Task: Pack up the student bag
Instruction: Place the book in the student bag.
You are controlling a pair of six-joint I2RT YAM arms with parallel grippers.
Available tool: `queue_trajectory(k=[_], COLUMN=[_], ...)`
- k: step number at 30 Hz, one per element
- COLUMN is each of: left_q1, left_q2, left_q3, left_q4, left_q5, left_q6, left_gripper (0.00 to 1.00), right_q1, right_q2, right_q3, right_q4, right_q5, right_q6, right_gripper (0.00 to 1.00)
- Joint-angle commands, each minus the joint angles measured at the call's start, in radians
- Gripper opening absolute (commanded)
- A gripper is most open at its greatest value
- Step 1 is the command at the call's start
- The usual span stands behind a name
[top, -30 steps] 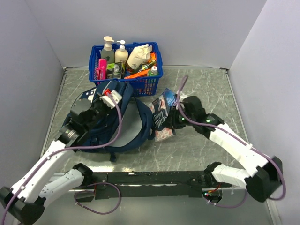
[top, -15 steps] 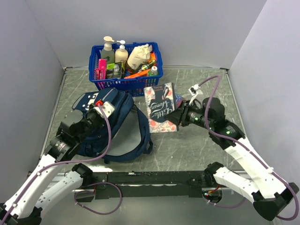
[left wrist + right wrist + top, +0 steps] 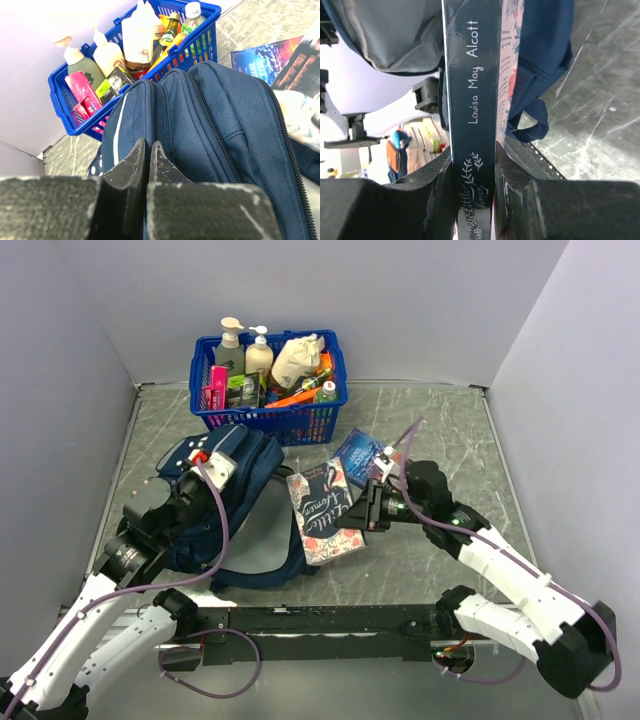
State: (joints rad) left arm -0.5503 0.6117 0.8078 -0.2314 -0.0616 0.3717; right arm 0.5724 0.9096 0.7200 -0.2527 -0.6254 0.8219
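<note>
The navy student bag [image 3: 240, 505] lies left of centre, its mouth gaping toward the right with grey lining [image 3: 262, 540] showing. My left gripper [image 3: 232, 452] is shut, its tips [image 3: 148, 144] resting on the bag's top [image 3: 210, 115] between two zipped pockets; whether any fabric is pinched I cannot tell. My right gripper [image 3: 368, 508] is shut on the spine of a dark "Little Women" book [image 3: 322, 510], held at the bag's mouth. In the right wrist view the spine [image 3: 472, 100] runs up between the fingers [image 3: 472, 155], with the grey lining [image 3: 395, 35] and a strap [image 3: 535, 100] beyond.
A blue mesh basket [image 3: 290, 420] of bottles and packets stands at the back, just beyond the bag [image 3: 65, 110]. A blue booklet [image 3: 358, 455] lies flat on the marble tabletop, right of the bag [image 3: 265, 57]. Grey walls close in on three sides.
My right arm has carried the book leftward and nearer, from beside the basket to the bag's mouth. My left arm drew back earlier and has since held over the bag's top.
</note>
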Motion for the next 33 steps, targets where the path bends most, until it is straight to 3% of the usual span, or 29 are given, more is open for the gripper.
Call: queue_trajectory(k=[1, 6, 12, 19, 22, 26, 27, 33], left_q1=[-0.003, -0.005, -0.005, -0.005, -0.004, -0.003, -0.003, -0.003], left_q2=[-0.021, -0.018, -0.007, -0.02, -0.029, -0.044, -0.046, -0.046], left_q3=[0.063, 0.12, 0.205, 0.179, 0.15, 0.103, 0.097, 0.071], left_q4=[0.273, 0.322, 0.331, 0.293, 0.284, 0.285, 0.28, 0.238], left_q5=[0.039, 0.083, 0.187, 0.256, 0.244, 0.232, 0.243, 0.321], left_q6=[-0.043, -0.056, -0.085, -0.071, -0.047, -0.008, -0.005, -0.014], left_gripper=[0.01, 0.01, 0.01, 0.01, 0.01, 0.01, 0.01, 0.01], right_q1=[0.037, 0.049, 0.083, 0.098, 0.103, 0.104, 0.106, 0.153], right_q2=[0.069, 0.181, 0.274, 0.319, 0.321, 0.311, 0.316, 0.419], right_q3=[0.102, 0.107, 0.189, 0.367, 0.372, 0.219, 0.191, 0.157], right_q4=[0.06, -0.058, -0.163, -0.105, 0.009, 0.342, 0.492, 0.641], right_q5=[-0.076, -0.088, 0.009, -0.088, -0.18, -0.299, -0.319, -0.315], right_q6=[-0.024, -0.118, -0.248, -0.181, -0.086, 0.141, 0.231, 0.345], right_gripper=[0.0, 0.0, 0.0, 0.0, 0.0, 0.0, 0.0, 0.0])
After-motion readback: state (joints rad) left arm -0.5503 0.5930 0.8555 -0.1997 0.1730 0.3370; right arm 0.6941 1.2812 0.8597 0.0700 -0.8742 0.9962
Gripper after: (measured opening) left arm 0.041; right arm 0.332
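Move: The right hand already grips the book; the student bag's open mouth lies about 20 cm to its left, 2 cm back and some 12 cm lower. From that hand the Jane Eyre book lies 14 cm ahead and 3 cm right, the blue basket 28 cm ahead and 20 cm left. For the left hand, already pinching the bag's upper rim, the mouth is roughly 16 cm back, 7 cm right and 18 cm below. The right hand dips, rises, taking the book about 8 cm left into the bag; the left lifts the rim. ##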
